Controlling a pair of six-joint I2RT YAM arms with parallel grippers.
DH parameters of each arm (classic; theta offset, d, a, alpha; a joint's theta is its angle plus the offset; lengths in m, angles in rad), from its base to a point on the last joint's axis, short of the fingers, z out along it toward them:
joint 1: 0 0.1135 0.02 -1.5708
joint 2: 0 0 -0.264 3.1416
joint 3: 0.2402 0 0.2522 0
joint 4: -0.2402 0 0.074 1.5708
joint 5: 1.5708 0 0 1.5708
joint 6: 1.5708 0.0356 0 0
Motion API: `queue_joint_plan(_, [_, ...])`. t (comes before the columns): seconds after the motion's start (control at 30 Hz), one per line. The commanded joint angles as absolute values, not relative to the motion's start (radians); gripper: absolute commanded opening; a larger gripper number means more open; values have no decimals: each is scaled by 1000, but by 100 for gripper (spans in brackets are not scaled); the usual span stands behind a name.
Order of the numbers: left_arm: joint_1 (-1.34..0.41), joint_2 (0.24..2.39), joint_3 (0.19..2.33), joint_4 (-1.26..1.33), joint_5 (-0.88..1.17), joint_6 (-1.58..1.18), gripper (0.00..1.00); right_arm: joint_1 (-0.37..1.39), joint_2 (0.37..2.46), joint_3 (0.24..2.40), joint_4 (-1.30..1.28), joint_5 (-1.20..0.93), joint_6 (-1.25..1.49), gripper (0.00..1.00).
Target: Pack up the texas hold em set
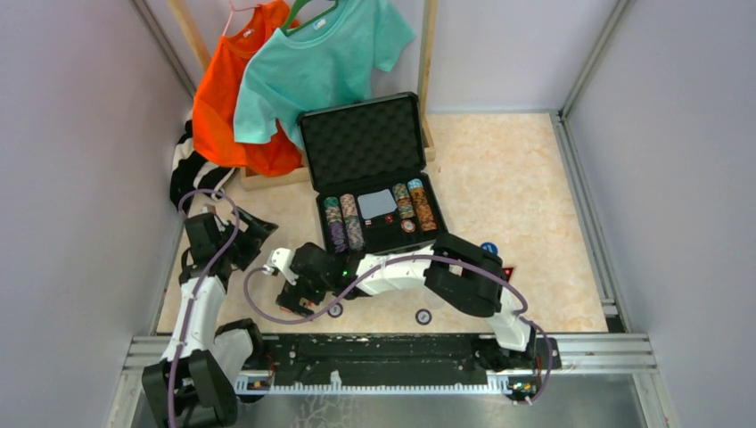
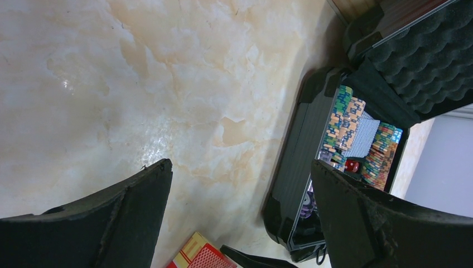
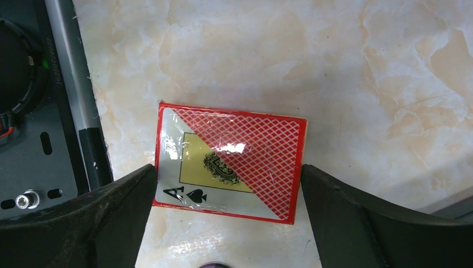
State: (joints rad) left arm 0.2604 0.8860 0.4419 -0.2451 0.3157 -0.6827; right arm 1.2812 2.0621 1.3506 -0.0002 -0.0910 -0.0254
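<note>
The black briefcase lies open mid-table, its foam lid raised and rows of poker chips in the base. In the left wrist view I see its side wall, the chips and a red die. The red card box lies flat on the table between the open fingers of my right gripper, which flank its short ends. From above, that right gripper covers the box. My left gripper hangs open and empty over bare table, left of the case. Two loose chips lie near the front.
A blue button and a small red piece lie right of the case. An orange shirt and a teal shirt hang at the back left. A metal rail runs along the near edge.
</note>
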Motion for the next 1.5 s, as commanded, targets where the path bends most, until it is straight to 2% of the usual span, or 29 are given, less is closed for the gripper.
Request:
queue_joint_plan(0.0, [269, 871, 430, -216, 338, -674, 99, 1296, 2038, 1350, 4, -9, -11, 99])
queue_joint_plan(0.2, [270, 864, 437, -212, 339, -687, 99, 1303, 1926, 1369, -5, -7, -21, 99])
queue_joint_plan(0.3, [273, 871, 465, -216, 351, -685, 99, 1306, 1901, 1379, -22, -3, -2, 84])
queue_joint_plan(0.33, [274, 880, 476, -219, 360, -682, 99, 1307, 1897, 1372, -25, -7, 4, 76])
queue_joint_plan(0.37, [277, 886, 487, -220, 371, -682, 99, 1310, 1894, 1364, -28, -14, 9, 64])
queue_joint_plan(0.4, [279, 894, 494, -221, 375, -681, 99, 1315, 1894, 1358, -31, -17, 13, 42])
queue_joint_plan(0.43, [281, 896, 501, -221, 375, -681, 99, 1324, 1895, 1352, -36, -22, 16, 7])
queue_joint_plan(0.47, [285, 896, 505, -221, 372, -681, 99, 1332, 1897, 1346, -42, -39, 17, 0])
queue_joint_plan(0.7, [329, 890, 542, -253, 350, -674, 99, 1398, 1966, 1358, -9, -186, 52, 0])
queue_joint_plan(0.83, [367, 896, 555, -268, 382, -652, 99, 1415, 2000, 1363, 0, -198, 66, 0])
queue_joint_plan(1.17, [390, 897, 538, -244, 436, -651, 99, 1356, 2065, 1318, 66, -140, 138, 0])
queue_joint_plan(1.47, [396, 895, 529, -238, 457, -649, 99, 1277, 2013, 1253, 84, -57, 145, 0])
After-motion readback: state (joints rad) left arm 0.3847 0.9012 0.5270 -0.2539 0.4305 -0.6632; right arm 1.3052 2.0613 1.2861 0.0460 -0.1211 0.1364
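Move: The card box lies right under the open right hand, its middle about 2 cm below, with the fingertips at its near and far ends. A dark round chip lies some 8 cm to that hand's right and 2 cm back; the poker case's middle is roughly 21 cm ahead and 20 cm to the right. From the left hand, the box is about 13 cm back, 9 cm right and 8 cm below. The right hand comes off the card box, rising about 5 cm as its fingers shut empty, swings back 9 cm past the near end and sinks, then comes forward some 6 cm to set its closed tips against that end near the right corner, tipping roughly 10 degrees. The empty left hand lifts about 3.5 cm and drifts left. ##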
